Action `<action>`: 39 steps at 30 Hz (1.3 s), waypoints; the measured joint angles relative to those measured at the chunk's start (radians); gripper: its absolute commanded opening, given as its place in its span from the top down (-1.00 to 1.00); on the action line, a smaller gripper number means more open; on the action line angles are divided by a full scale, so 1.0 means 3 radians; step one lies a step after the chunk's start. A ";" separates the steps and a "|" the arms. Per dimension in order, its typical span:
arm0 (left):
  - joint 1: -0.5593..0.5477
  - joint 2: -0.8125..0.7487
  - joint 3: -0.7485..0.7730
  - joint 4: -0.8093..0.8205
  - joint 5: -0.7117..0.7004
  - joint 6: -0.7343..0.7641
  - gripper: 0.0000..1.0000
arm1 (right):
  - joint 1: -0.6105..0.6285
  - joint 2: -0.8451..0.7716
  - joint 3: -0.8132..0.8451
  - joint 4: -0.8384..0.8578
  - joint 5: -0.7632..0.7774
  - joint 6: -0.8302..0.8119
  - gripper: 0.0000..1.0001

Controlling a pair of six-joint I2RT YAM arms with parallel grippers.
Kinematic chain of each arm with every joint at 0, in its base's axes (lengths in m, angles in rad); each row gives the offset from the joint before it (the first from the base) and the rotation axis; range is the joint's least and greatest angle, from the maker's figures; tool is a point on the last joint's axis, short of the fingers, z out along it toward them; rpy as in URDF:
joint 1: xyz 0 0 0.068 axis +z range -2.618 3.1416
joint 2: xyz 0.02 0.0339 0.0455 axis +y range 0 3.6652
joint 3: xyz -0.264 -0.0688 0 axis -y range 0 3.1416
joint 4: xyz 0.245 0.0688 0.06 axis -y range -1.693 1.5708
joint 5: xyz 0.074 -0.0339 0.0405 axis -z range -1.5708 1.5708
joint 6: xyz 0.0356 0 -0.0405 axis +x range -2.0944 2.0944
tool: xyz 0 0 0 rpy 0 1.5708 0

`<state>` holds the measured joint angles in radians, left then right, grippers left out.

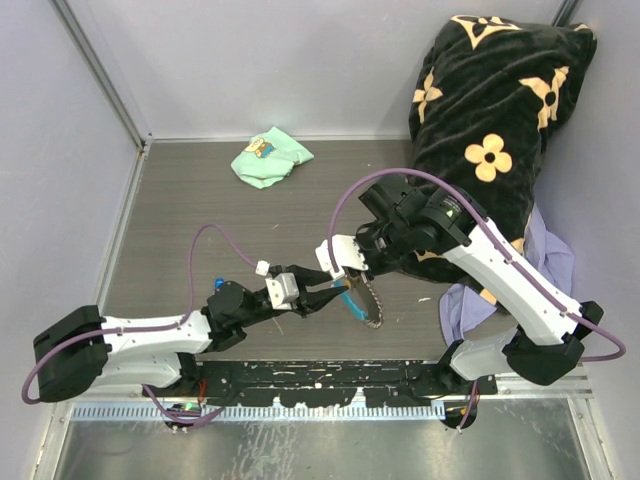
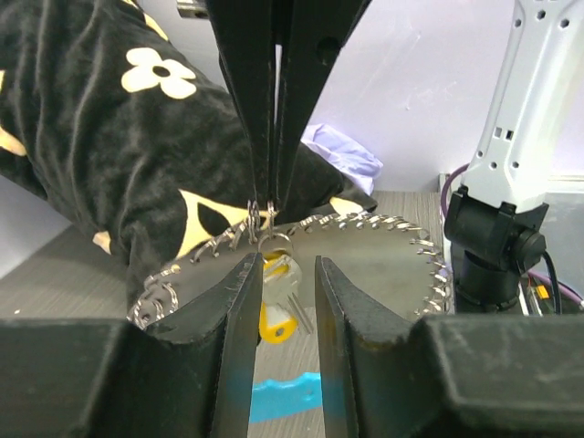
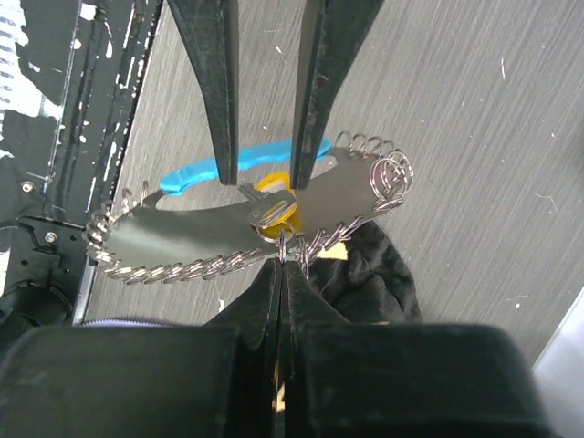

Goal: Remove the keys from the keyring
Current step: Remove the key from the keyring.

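Observation:
My right gripper [image 3: 285,260] is shut on the small silvery keyring [image 3: 284,239] and holds it above the table. From it hangs a flat grey plate edged with metal coils. A metal key [image 2: 285,278] with a yellow tag [image 2: 274,324] dangles under the ring. My left gripper [image 2: 280,283] is open, its two fingers standing either side of that key; the key lies close to the left finger, with a gap to the right one. The sky-blue fob [image 2: 283,394] hangs below. From above, both grippers meet at mid-table, left [image 1: 328,296] and right [image 1: 352,272].
A big black blanket [image 1: 490,130] with cream flowers is piled at the back right, just behind the right arm. A lavender cloth [image 1: 545,260] lies beside it. A mint-green cloth [image 1: 270,158] lies at the back middle. White walls close the left and back sides.

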<state>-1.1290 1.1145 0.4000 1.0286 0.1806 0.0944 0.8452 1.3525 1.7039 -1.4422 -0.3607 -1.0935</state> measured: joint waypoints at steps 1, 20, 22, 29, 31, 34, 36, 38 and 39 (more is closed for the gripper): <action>0.0000 0.0034 0.0000 0.0069 -0.0005 -0.0001 0.40 | 0.0000 0.0001 0.0000 -0.0006 -0.0013 0.0000 0.99; -0.0004 0.0431 0.0090 0.0500 -0.0065 -0.0151 0.49 | 0.0000 0.0010 -0.0001 -0.0036 -0.0144 -0.0011 0.98; -0.0005 0.0448 0.0104 0.0506 -0.0064 -0.0165 0.49 | 0.0000 0.0010 -0.0001 -0.0036 -0.0149 -0.0011 0.99; -0.0014 0.0493 0.0153 0.0539 -0.0064 -0.0191 0.64 | 0.0000 0.0010 -0.0003 -0.0036 -0.0164 -0.0011 0.99; -0.0018 0.0504 0.0164 0.0546 -0.0065 -0.0196 0.73 | 0.0000 0.0010 -0.0005 -0.0036 -0.0169 -0.0011 0.99; -0.0027 0.0505 0.0182 0.0553 -0.0066 -0.0202 0.80 | 0.0000 0.0010 -0.0008 -0.0034 -0.0178 -0.0011 0.99; -0.0027 0.0505 0.0184 0.0557 -0.0065 -0.0202 0.96 | 0.0000 0.0010 -0.0008 -0.0036 -0.0178 -0.0011 0.99; -0.0027 0.0505 0.0184 0.0557 -0.0066 -0.0207 1.00 | 0.0000 0.0010 -0.0008 -0.0036 -0.0178 -0.0011 0.99; -0.0027 0.0505 0.0184 0.0556 -0.0066 -0.0207 1.00 | 0.0000 0.0010 -0.0008 -0.0037 -0.0178 -0.0011 0.99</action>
<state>-1.1370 1.2659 0.4553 1.1954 0.1608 0.0322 0.8452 1.3556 1.7016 -1.4532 -0.4141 -1.0969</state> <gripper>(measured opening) 0.019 0.043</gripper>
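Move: The small steel ring at the keyring's edge lies about 2 cm ahead of the left hand, 3 cm to its right and 1 cm above; the right hand already holds it at its fingertips. Below that ring, the keys hang some 2 cm ahead of the left hand, 3 cm right and 2 cm down, and the blue handle lies roughly 3 cm back, 3 cm right and 7 cm down. The left hand eases about 2 cm right and slightly up, shutting its fingers on the ring the right keeps. ##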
